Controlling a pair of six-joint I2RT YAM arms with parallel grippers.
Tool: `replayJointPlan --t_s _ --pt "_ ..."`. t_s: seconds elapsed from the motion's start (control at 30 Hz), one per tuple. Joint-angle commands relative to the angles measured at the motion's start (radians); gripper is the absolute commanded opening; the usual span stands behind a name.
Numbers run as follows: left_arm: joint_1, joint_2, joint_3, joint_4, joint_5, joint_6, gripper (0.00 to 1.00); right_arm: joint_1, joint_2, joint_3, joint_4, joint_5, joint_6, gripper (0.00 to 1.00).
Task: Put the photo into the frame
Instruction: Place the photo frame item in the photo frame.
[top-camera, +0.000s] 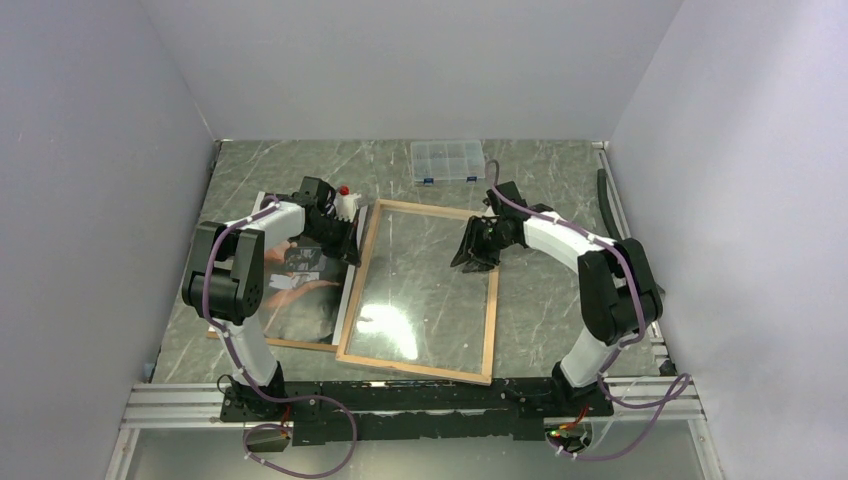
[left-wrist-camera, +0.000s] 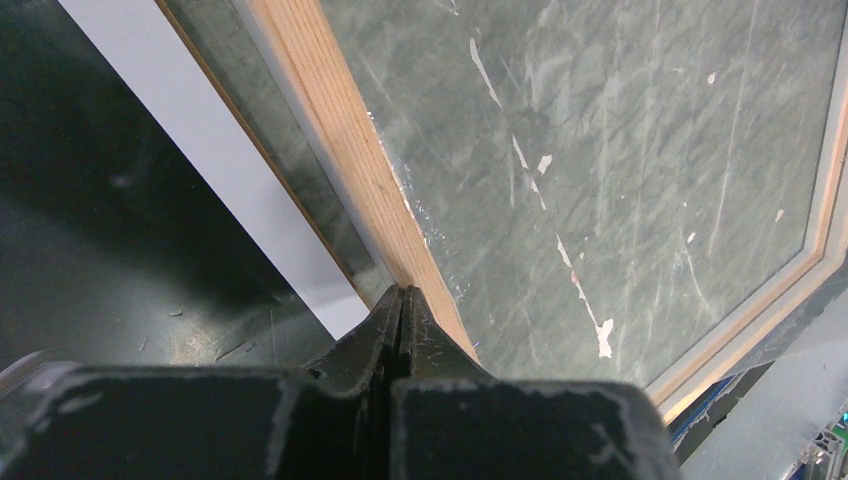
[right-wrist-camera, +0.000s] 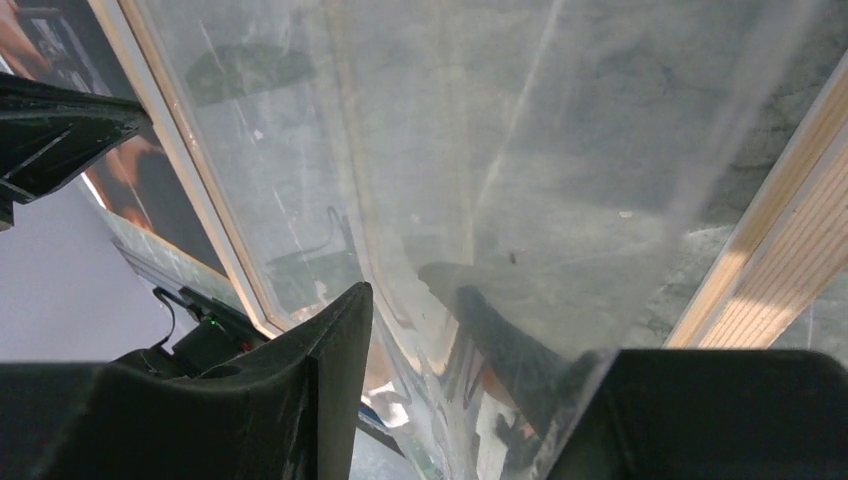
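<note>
The frame (top-camera: 363, 285) lies flat mid-table, light wood side up, and its clear pane (top-camera: 425, 285) shows the marble through it. Left of it the photo (top-camera: 300, 295) lies picture side up, partly under my left arm. My left gripper (top-camera: 345, 237) is shut with nothing between its fingers. Its tips (left-wrist-camera: 403, 296) sit at the outer edge of the frame's left rail (left-wrist-camera: 340, 140), with the photo's white margin (left-wrist-camera: 225, 170) alongside. My right gripper (top-camera: 478, 250) hangs open over the pane near the right rail (right-wrist-camera: 790, 240). A clear sheet (right-wrist-camera: 520, 180) runs between its fingers (right-wrist-camera: 335, 360), blurring the far one.
A brown backing board (top-camera: 270, 343) pokes out from under the photo at the near left. A clear plastic compartment box (top-camera: 447, 160) stands at the back. A small white thing with a red top (top-camera: 344, 200) sits by the left wrist. Grey walls close in on three sides.
</note>
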Motion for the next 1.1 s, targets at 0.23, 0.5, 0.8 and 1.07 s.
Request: replayJointPlan --t_s 0.23,0.5,0.8,1.07 --pt "-0.013 0.028 -0.034 -0.038 -0.008 0.028 0.03 0.02 -0.113 -0.074 0.275 -0.042 0.058 0.38" --pt "-0.013 0.026 -0.031 -0.042 -0.006 0.027 0.03 0.033 -0.056 -0.068 0.298 -0.044 0.072 0.36" --pt "-0.013 0.025 -0.026 -0.05 -0.015 0.03 0.03 0.037 -0.046 -0.005 0.171 0.031 -0.01 0.56" --pt "-0.012 0.02 -0.033 -0.05 -0.012 0.03 0.03 0.03 -0.015 0.07 0.04 0.142 -0.116 0.75"
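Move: The right hand is inside the frame near its right bar, with the clear sheet's right edge at its part-open fingers, about 1 cm right and 1 cm below. That bar's nearest stretch is level with the hand, some 5 cm right and 4 cm below; the left bar is about 22 cm left, the plastic box 26 cm ahead and 5 cm left. The left hand's closed tips are on the left bar, about 1 cm below; from it the right bar lies some 30 cm right, nearly level. The right hand, with the clear sheet's edge still at its fingers, lifts about 2 cm while easing 1 cm forward and left, its fingertips swinging some 8 degrees forward, then sinks a good centimetre over the frame just inside the right bar. As it comes down and slides slightly back to the right and a little farther forward, the fingers spread from under half to about three-quarters open around the edge, while the left hand stays shut and still with its tips on the frame's left bar. ##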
